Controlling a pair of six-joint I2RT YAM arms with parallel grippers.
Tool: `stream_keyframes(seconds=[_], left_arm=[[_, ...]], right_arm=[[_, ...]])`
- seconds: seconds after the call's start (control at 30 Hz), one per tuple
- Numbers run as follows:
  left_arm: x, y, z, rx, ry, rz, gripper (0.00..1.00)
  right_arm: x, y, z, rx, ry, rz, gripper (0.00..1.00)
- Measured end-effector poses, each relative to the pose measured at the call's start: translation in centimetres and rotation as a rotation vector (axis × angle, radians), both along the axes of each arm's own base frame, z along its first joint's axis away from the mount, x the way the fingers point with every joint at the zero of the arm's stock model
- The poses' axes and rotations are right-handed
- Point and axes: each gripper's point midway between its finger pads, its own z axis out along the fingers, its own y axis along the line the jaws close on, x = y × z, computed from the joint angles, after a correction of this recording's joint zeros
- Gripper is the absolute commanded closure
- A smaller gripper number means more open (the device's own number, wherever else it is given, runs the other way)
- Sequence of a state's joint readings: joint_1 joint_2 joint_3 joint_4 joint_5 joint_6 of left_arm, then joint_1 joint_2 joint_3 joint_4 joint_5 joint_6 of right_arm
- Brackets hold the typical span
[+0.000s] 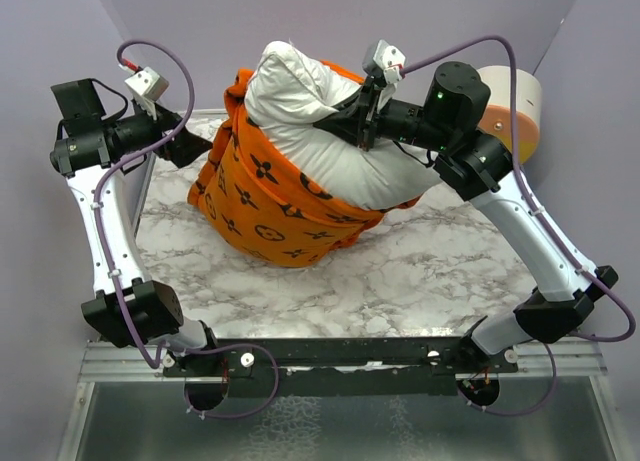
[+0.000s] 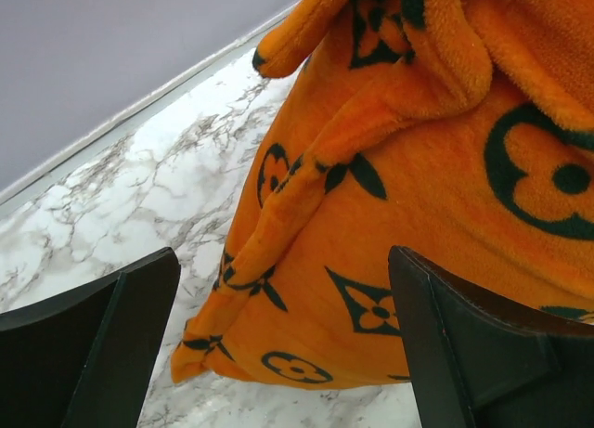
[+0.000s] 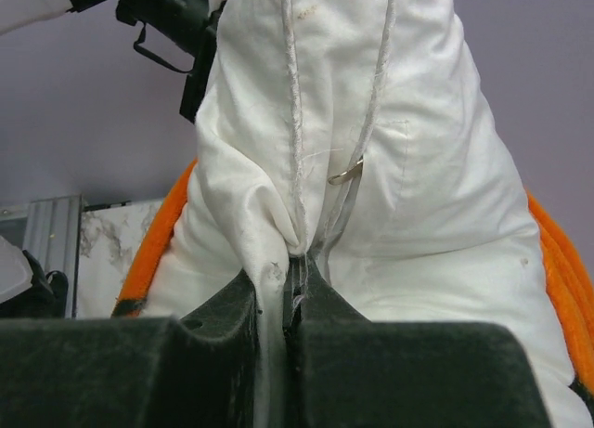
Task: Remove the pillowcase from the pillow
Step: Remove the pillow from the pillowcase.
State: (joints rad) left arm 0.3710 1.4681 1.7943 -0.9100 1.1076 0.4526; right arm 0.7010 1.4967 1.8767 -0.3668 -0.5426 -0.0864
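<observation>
The pillow (image 1: 330, 131), white and plump, sticks up out of the orange pillowcase (image 1: 265, 206) with black monograms, which bunches around its lower half on the table. My right gripper (image 1: 362, 116) is shut on a pinch of the pillow's white seam fabric; in the right wrist view the gripper (image 3: 292, 289) clamps that fold of pillow (image 3: 418, 168), with the orange pillowcase (image 3: 557, 261) at the edges. My left gripper (image 1: 203, 149) stands open beside the pillowcase's left edge. In its wrist view the gripper (image 2: 288, 354) frames the pillowcase (image 2: 371, 242) without holding it.
The marble table (image 1: 420, 271) is boxed in by purple walls at the back and sides. A white, orange and yellow cylinder (image 1: 515, 106) stands at the back right behind my right arm. A metal frame runs along the near edge.
</observation>
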Motion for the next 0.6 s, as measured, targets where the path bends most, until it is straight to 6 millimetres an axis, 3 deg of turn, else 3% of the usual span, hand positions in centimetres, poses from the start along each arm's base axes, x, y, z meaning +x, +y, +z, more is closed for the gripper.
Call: stream_keyframes(seconds=[0.3, 0.47, 0.6], left_arm=[[-0.8, -1.6, -0.2, 0.024, -0.094, -0.131, 0.05], [-1.3, -3.8, -1.8, 0.074, -0.115, -0.22, 0.21], [-1.0, -3.6, -2.3, 0.114, -0.139, -0.227, 0.37]], right_arm=[[-2.1, 0.8, -0.3, -0.002, -0.009, 0.136, 0.99], [-2.8, 0.9, -0.3, -0.005, -0.01, 0.179, 0.99], [-3.2, 1.0, -0.4, -0.006, -0.01, 0.203, 0.99]])
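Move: The loose left edge of the pillowcase lies about 5 cm to the right of the open left hand, nearly level with it front to back and some 5 cm below. The white pillow's free corner rises roughly 17 cm to the left hand's right, 3 cm farther out and 8 cm higher, while the case's bulk hangs 13 cm right, 8 cm nearer and 20 cm below. From the right hand, already clamped on the pillow, that loose edge is about 19 cm left, 7 cm ahead and 14 cm below. The left hand comes in on the pillowcase's loose edge, moving about 4 cm to the right while sinking a couple of centimetres and easing slightly back, turning roughly 15 degrees clockwise and beginning to close late, with the fold between its fingers and the right-hand finger up against the cloth. The right hand keeps its pinch on the white pillow and draws it back about 3 cm with a slight drift to the left, swinging counter-clockwise by some 10 degrees. ##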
